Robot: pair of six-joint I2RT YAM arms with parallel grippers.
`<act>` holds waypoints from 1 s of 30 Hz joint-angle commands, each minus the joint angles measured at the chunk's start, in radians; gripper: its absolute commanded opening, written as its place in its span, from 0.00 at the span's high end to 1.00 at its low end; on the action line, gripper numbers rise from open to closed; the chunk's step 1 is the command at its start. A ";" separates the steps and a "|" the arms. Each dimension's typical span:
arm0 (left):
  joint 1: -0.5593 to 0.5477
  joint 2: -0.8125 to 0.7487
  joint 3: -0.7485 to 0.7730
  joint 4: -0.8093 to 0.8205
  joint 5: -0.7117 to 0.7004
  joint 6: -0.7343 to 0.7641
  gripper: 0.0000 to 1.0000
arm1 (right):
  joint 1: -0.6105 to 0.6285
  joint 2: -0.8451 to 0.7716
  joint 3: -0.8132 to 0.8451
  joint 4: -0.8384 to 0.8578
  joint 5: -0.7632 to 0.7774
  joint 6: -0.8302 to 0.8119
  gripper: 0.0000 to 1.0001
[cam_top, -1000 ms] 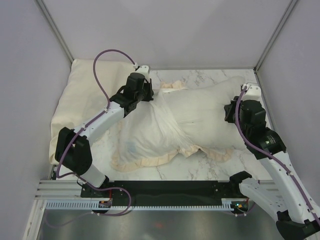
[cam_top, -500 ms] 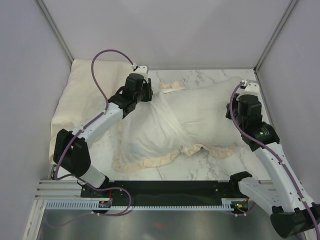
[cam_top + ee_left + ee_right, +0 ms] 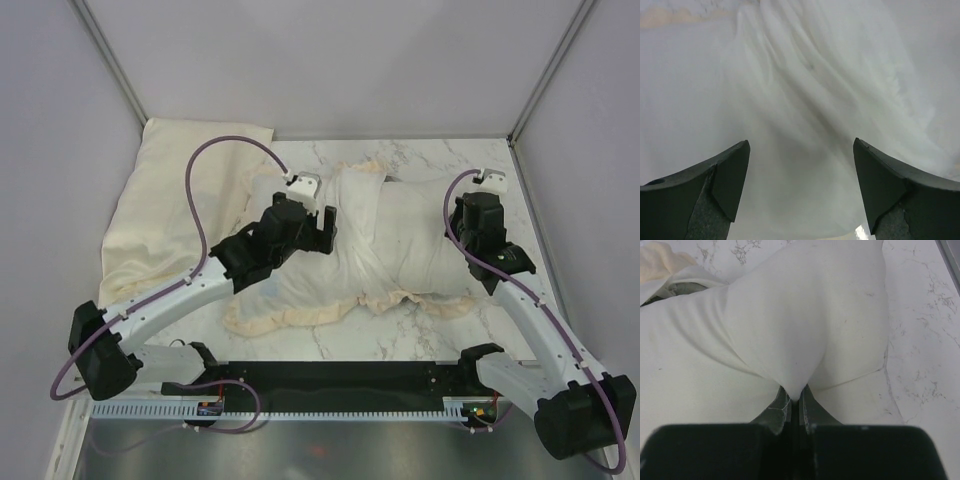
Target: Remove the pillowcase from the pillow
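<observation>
The pillowcase (image 3: 300, 285), whitish with a cream frill along its near edge, lies bunched across the table's middle. The plump off-white pillow (image 3: 425, 235) sticks out of it on the right. My left gripper (image 3: 325, 228) hovers over the bunched cover, open. In the left wrist view its fingers (image 3: 735, 165) stand wide apart above whitish folds of the pillowcase (image 3: 805, 75), holding nothing. My right gripper (image 3: 478, 215) is shut on the pillow's right corner. In the right wrist view that pillow corner (image 3: 805, 330) narrows into the shut right gripper (image 3: 794, 399). The pillowcase's frill (image 3: 660, 260) shows at upper left.
A flat pale-yellow cloth (image 3: 165, 205) lies along the left side of the marble table (image 3: 400, 335), up against the left wall. White walls close in the left, back and right. The arms' bases stand at the near edge.
My left gripper has opened, let go of the pillowcase and swung right and nearer over it. The cover has bunched toward the middle. The right gripper keeps its hold and has shifted slightly left.
</observation>
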 commanded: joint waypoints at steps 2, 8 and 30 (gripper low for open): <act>-0.010 0.065 -0.093 -0.052 -0.008 -0.109 0.11 | -0.002 0.016 -0.019 0.062 -0.021 0.047 1.00; -0.010 0.113 -0.106 -0.052 -0.034 -0.126 0.82 | -0.002 0.004 -0.048 0.078 -0.056 0.070 1.00; 0.271 -0.180 -0.150 -0.135 -0.100 -0.064 0.98 | -0.158 0.050 0.271 -0.033 0.028 -0.097 1.00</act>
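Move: Right under the open left hand, about 9 cm down and within a centimetre back and left, lies the loose pillowcase fabric. From that hand, the case's far frilled hem is some 20 cm ahead and 6 cm right, its near hem about 12 cm back, and the pillow's middle roughly 18 cm right and 2 cm ahead. The right hand already grips the pillow's right end; the fabric spot is about 25 cm to its left, 4 cm back and a little lower. Dropping about 9 cm with a slight downward tip, the left hand shuts its open fingers on the pillowcase fabric, then pulls it left some 9 cm, gathering speed, while lifting 4–5 cm and turning counter-clockwise about 15 degrees. The right hand keeps its pinch on the pillow's end, easing forward slightly and rising about 4 cm late on as the case is drawn away. ##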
